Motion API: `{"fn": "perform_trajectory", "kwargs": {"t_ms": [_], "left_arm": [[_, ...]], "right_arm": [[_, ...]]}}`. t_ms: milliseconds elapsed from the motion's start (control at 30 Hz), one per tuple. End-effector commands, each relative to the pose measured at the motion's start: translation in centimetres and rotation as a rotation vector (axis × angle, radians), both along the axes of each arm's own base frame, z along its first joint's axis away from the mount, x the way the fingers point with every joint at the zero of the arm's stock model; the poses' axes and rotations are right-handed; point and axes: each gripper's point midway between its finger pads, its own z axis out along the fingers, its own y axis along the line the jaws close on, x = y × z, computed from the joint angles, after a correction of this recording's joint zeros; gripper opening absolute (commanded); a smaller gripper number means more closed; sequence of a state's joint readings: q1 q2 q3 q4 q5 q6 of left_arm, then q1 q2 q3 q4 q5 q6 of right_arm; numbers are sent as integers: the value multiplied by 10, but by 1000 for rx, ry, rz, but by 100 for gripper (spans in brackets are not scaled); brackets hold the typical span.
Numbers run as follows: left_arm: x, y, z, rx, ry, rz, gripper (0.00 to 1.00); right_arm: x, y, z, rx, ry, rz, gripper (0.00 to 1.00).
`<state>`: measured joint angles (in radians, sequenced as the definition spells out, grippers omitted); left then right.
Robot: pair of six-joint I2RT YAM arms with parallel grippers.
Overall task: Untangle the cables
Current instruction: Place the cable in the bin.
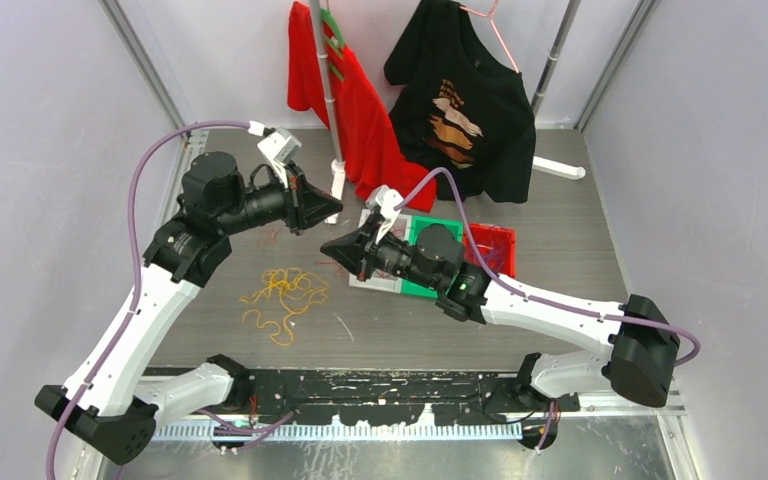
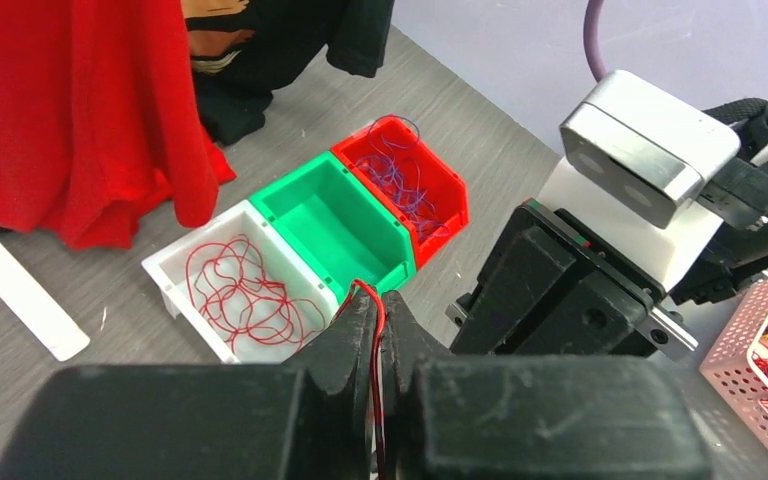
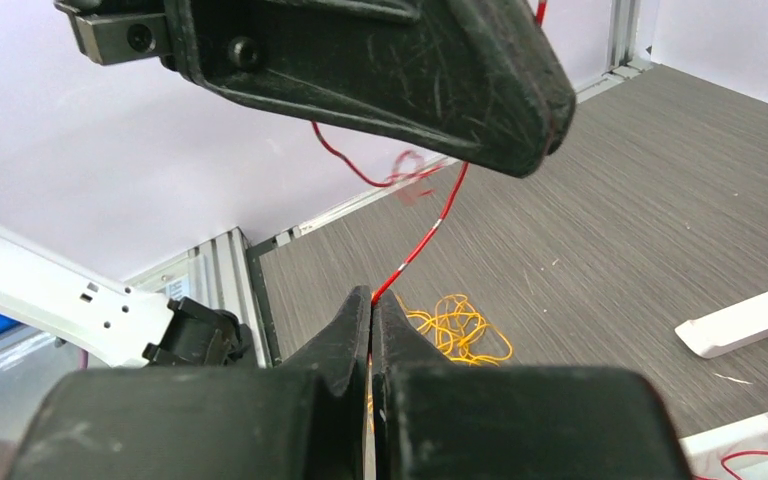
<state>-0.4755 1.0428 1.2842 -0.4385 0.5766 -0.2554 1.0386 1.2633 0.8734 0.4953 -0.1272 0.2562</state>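
A thin red cable is stretched taut between my two grippers above the table. My left gripper is shut on it, and the strand runs down between the jaws. My right gripper is shut on the cable's other part, just below the left finger. In the top view the left gripper and right gripper nearly meet, tip to tip. A loose tangle of yellow cables lies on the table to the front left. More red cables lie in the white bin, and purple cables in the red bin.
White bin, green bin and red bin stand side by side under the right arm. A red shirt and a black shirt hang on a rack at the back. A pink basket holds mixed cables.
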Motion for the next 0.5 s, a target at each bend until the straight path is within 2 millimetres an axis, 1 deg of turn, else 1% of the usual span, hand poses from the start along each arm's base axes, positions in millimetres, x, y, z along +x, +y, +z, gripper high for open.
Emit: {"fn": "perform_trajectory", "kwargs": {"t_ms": [0,67,167,200,233,267,367,467], "left_arm": [[18,1,14,-13,-89,49,4],[20,-2,17,-27,-90,37,0],[19,-7,27,-60,-83,11,0],[16,-9,30,-72,-81,-7,0],[14,-11,33,-85,-78,-21,0],[11,-12,37,-98,-78,-38,0],[6,-12,45,-123,-75,-55,0],[6,-12,49,-128,-78,-50,0]], "right_arm": [[-3,6,51,132,-45,15,1],[-4,11,51,134,-31,27,1],[-5,16,53,155,-14,39,1],[-4,15,53,162,-12,31,4],[-1,13,54,170,-15,13,9],[2,10,54,179,-17,-9,17],[12,1,54,191,-26,-82,30],[19,-1,59,206,-40,-118,41]]}}
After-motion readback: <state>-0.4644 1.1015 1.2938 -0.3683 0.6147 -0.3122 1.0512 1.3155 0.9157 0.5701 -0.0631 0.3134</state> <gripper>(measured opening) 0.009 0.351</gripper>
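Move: From the left hand, pinching the red cable, the white bin is about 12 cm ahead, 7 cm to the right and some 34 cm below; the green bin lies about 10 cm farther right, and the yellow cable level with the hand, 12 cm to its left, on the table. From the right hand, also on the red cable, the white bin is about 14 cm ahead, 8 cm right and 28 cm down; the left gripper's tips are 5 cm ahead, 3 cm right and 5 cm above. Rising about 2 cm and easing a centimetre or so to the left, the right hand opens its shut fingers to roughly a third, letting go of the red cable, and edges forward at the end. The left hand slides about 1.5 cm forward, then 1 cm to the right, towards the white bin, its fingers keeping their pinch on the cable. ##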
